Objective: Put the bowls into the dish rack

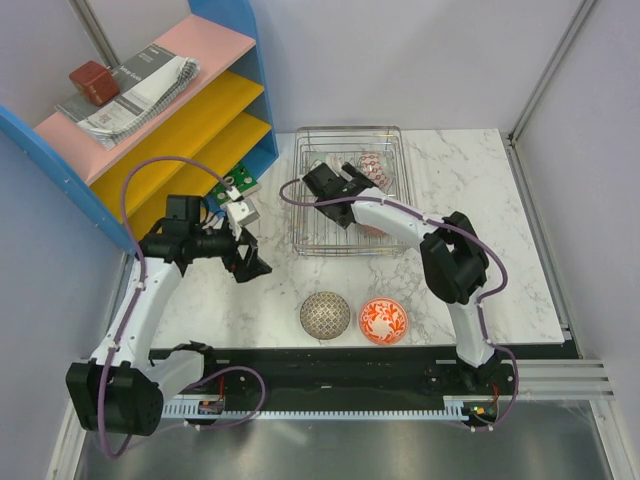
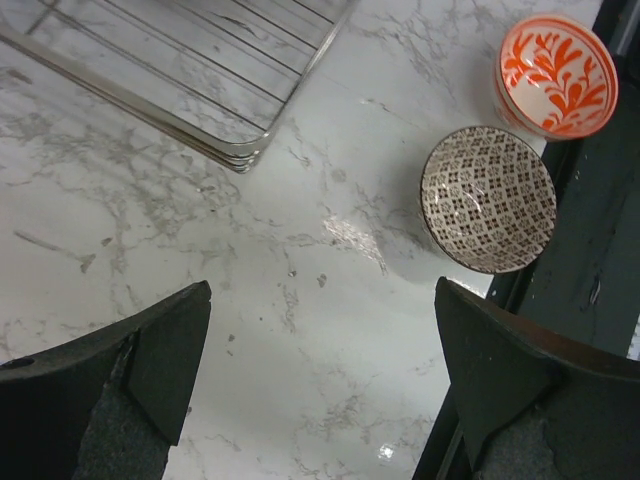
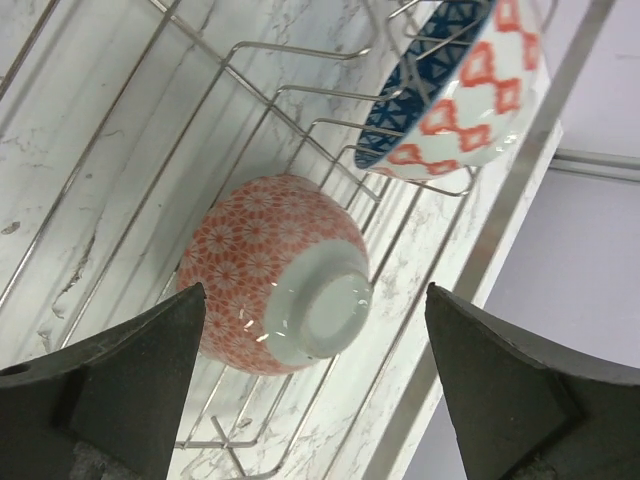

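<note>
The silver wire dish rack (image 1: 310, 215) stands at the back middle of the marble table. In the right wrist view a red flower-patterned bowl (image 3: 250, 265) lies tipped over on the wires of the dish rack (image 3: 150, 130). A bowl that is blue inside with red diamonds outside (image 3: 460, 85) leans on the prongs. My right gripper (image 3: 315, 300) hangs open above the red bowl, touching nothing. Two bowls sit near the front edge: a brown-patterned one (image 1: 325, 315) (image 2: 488, 197) and a red-orange floral one (image 1: 383, 321) (image 2: 556, 72). My left gripper (image 1: 252, 268) (image 2: 322, 290) is open over bare marble left of them.
A blue-framed shelf (image 1: 225, 95) with pink and yellow boards stands at the back left, with a magazine and a red box on top. Small items (image 1: 235, 190) lie between the shelf and the rack. A black rail (image 1: 350, 365) runs along the near edge.
</note>
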`<state>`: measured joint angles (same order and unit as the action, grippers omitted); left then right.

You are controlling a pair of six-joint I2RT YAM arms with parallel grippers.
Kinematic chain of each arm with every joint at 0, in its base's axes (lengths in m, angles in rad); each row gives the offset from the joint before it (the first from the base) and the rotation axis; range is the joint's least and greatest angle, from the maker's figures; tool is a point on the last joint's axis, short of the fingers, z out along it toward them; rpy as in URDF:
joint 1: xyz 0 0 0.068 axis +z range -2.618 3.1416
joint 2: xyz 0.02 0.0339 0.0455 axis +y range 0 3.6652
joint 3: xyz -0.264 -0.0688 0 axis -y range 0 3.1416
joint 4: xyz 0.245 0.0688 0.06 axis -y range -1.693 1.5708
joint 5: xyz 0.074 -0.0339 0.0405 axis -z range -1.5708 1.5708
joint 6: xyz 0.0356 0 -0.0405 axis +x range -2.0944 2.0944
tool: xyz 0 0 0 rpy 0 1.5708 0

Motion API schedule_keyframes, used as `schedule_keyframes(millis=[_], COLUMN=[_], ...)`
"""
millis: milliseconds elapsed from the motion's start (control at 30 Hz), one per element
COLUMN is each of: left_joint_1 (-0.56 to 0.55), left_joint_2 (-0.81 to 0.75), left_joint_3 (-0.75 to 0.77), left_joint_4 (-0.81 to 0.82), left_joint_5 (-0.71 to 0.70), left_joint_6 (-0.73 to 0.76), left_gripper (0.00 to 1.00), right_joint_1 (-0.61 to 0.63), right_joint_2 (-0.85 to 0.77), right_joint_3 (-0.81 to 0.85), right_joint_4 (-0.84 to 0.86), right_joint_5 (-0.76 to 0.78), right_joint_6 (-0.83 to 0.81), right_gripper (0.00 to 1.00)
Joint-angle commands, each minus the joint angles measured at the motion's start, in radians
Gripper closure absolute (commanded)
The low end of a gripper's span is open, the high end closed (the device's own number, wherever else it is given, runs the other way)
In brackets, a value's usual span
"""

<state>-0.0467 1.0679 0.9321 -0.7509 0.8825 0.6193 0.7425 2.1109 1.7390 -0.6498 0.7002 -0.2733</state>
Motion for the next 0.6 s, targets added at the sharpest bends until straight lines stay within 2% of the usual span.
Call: schedule_keyframes(millis=[0, 200, 567], left_joint_1=[-0.125, -0.274, -0.413], left_joint_2=[0.004, 0.073, 0.276], left_joint_3=[0.013, 0.027, 0.065], left_joint_4=[-0.047, -0.057, -0.012], left_joint_5=[-0.072, -0.178, -0.295], left_joint_6=[0.083, 0.089, 0.03], left_gripper=[0.0, 0.0, 0.0], right_joint_1=[0.004, -0.011, -0.101], right_joint_2=[-0.1, -0.104, -0.129], right_joint_3=[0.016, -0.079, -0.116], right_joint_4=[0.038, 0.079, 0.088], right_joint_5=[0.054, 0.094, 0.13], right_joint_6=[-0.032, -0.058, -0.064], right_gripper=[0.02, 0.02, 0.02])
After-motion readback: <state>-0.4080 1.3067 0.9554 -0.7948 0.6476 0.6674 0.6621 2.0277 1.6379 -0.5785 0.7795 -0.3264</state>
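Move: The latticed bowl, next to be loaded, sits on the table about 14 cm to the left hand's right, 10 cm back and 15 cm below; the orange bowl is about 12 cm farther right, 1 cm farther back. From the right hand over the rack, the latticed bowl is some 28 cm back, 7 cm left and 7 cm lower; the racked pink bowl is about 7 cm back, 3 cm right, 6 cm below. Towards the latticed bowl comes the left hand, fingers wide open, first swinging right and back, then mostly sinking: about 7 cm down, 5 cm right and 3 cm back in all, the fingers tipping steeper and turning some 15 degrees clockwise. The empty right hand rises about 3 cm over the rack, settles slightly, then slides 5 cm right towards its right rim, still open. ##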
